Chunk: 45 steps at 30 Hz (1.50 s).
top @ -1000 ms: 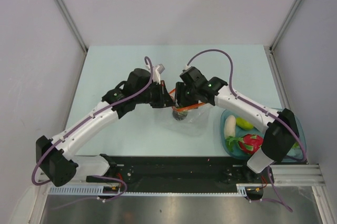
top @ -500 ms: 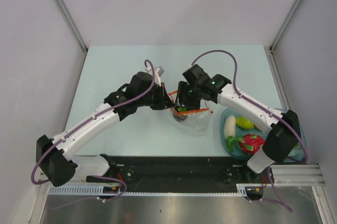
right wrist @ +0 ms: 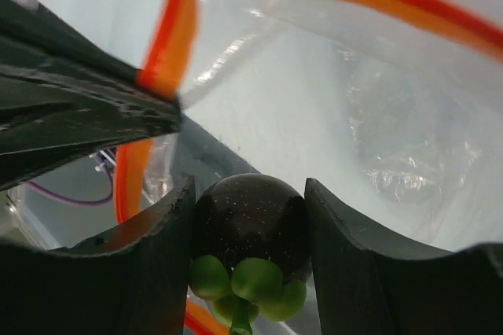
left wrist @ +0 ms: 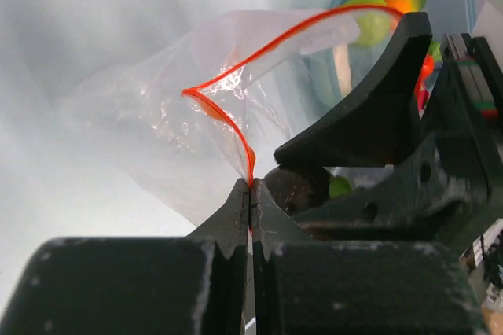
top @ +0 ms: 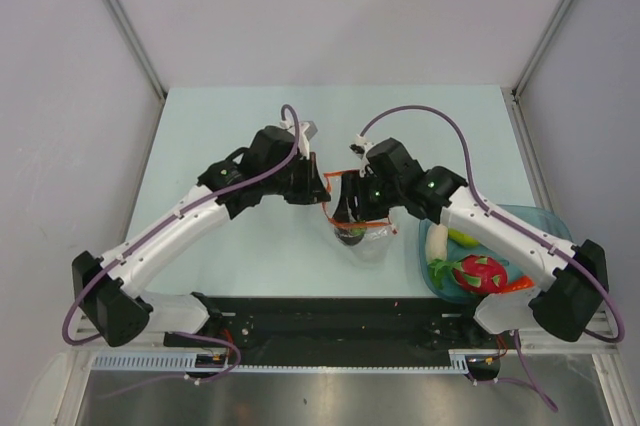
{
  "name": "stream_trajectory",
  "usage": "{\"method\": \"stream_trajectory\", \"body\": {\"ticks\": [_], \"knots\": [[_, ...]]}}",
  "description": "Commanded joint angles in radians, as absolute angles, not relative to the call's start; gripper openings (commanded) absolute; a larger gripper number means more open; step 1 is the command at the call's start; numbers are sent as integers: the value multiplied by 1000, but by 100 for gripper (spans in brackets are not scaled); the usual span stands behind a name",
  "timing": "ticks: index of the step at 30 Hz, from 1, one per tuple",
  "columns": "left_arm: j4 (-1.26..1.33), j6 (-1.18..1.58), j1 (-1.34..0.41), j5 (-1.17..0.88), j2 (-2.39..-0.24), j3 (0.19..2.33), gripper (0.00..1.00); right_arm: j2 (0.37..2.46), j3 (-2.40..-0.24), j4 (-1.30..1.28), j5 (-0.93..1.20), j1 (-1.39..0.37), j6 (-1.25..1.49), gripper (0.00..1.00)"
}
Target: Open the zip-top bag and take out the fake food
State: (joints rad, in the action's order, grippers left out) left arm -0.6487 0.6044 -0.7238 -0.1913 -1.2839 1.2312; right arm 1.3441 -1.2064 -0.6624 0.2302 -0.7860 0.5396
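The clear zip-top bag (top: 372, 242) lies at mid-table, its red-orange zip strip (left wrist: 226, 120) pulled into an open loop. My left gripper (left wrist: 251, 187) is shut on that strip at the bag's near lip; in the top view the left gripper (top: 322, 193) sits just left of the bag. My right gripper (right wrist: 248, 197) is shut on a piece of fake food, a dark round fruit (right wrist: 250, 221) with a green calyx, at the bag's mouth. From above, the right gripper (top: 349, 225) points down over the dark fruit (top: 350, 235).
A teal oval tray (top: 555, 222) at the near right holds a white radish (top: 436, 239), a green fruit (top: 463, 237), a pink-red dragon fruit (top: 479, 272) and an orange carrot (top: 516, 284). The right forearm crosses above the tray. Grey walls enclose the table.
The right arm has swung right and toward the near edge, bringing the dark fruit a little nearer. The left gripper, still on the strip, has hardly moved.
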Motion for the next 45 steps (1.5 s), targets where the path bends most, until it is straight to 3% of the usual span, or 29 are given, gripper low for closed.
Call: {"method": "stream_trajectory", "body": {"ticks": [1, 10, 19, 25, 32, 39, 42, 45], "knots": [[-635, 569, -722, -291, -1322, 1263, 0, 1348, -1281, -571, 215, -821, 431, 0], [-644, 581, -729, -273, -1290, 1166, 0, 1425, -1469, -577, 55, -824, 351, 0], [-726, 565, -709, -143, -1309, 1198, 0, 1309, -1453, -604, 57, -824, 385, 0], [-707, 564, -657, -115, -1293, 1238, 0, 1237, -1470, -744, -158, -746, 514, 0], [-704, 538, -600, -120, -1299, 1293, 0, 1091, -1362, -1011, -284, -473, 630, 1], [-678, 535, -578, -192, -1330, 1321, 0, 953, -1140, -1158, -114, 79, 585, 4], [-663, 535, -578, -216, -1330, 1304, 0, 933, -1092, -1177, -156, 211, 569, 6], [-664, 534, -578, -244, -1335, 1313, 0, 962, -1083, -1196, -253, 221, 601, 8]]}}
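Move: Some 37 cm to the right of the right hand, about 5 cm back and 10 cm lower, is the middle of the blue bin; the fake eggplant is already pinched in this hand at the bag's mouth. In the bin, the white radish lies about 22 cm right and 3 cm back, the green pear 29 cm right and 2 cm back, the red pepper 33 cm right and 11 cm back. From the left hand the bin is about 43 cm right, 14 cm back. Lifting the still-gripped eggplant clear of the bag, the right hand rises about 10 cm and edges forward, then sweeps some 35 cm right, sinking and drawing back over the bin as it swings clockwise by roughly 70 degrees. Meanwhile the shut left hand keeps its pinch on the bag's rim, dips about 5 cm, then comes back up while going forward and left. ##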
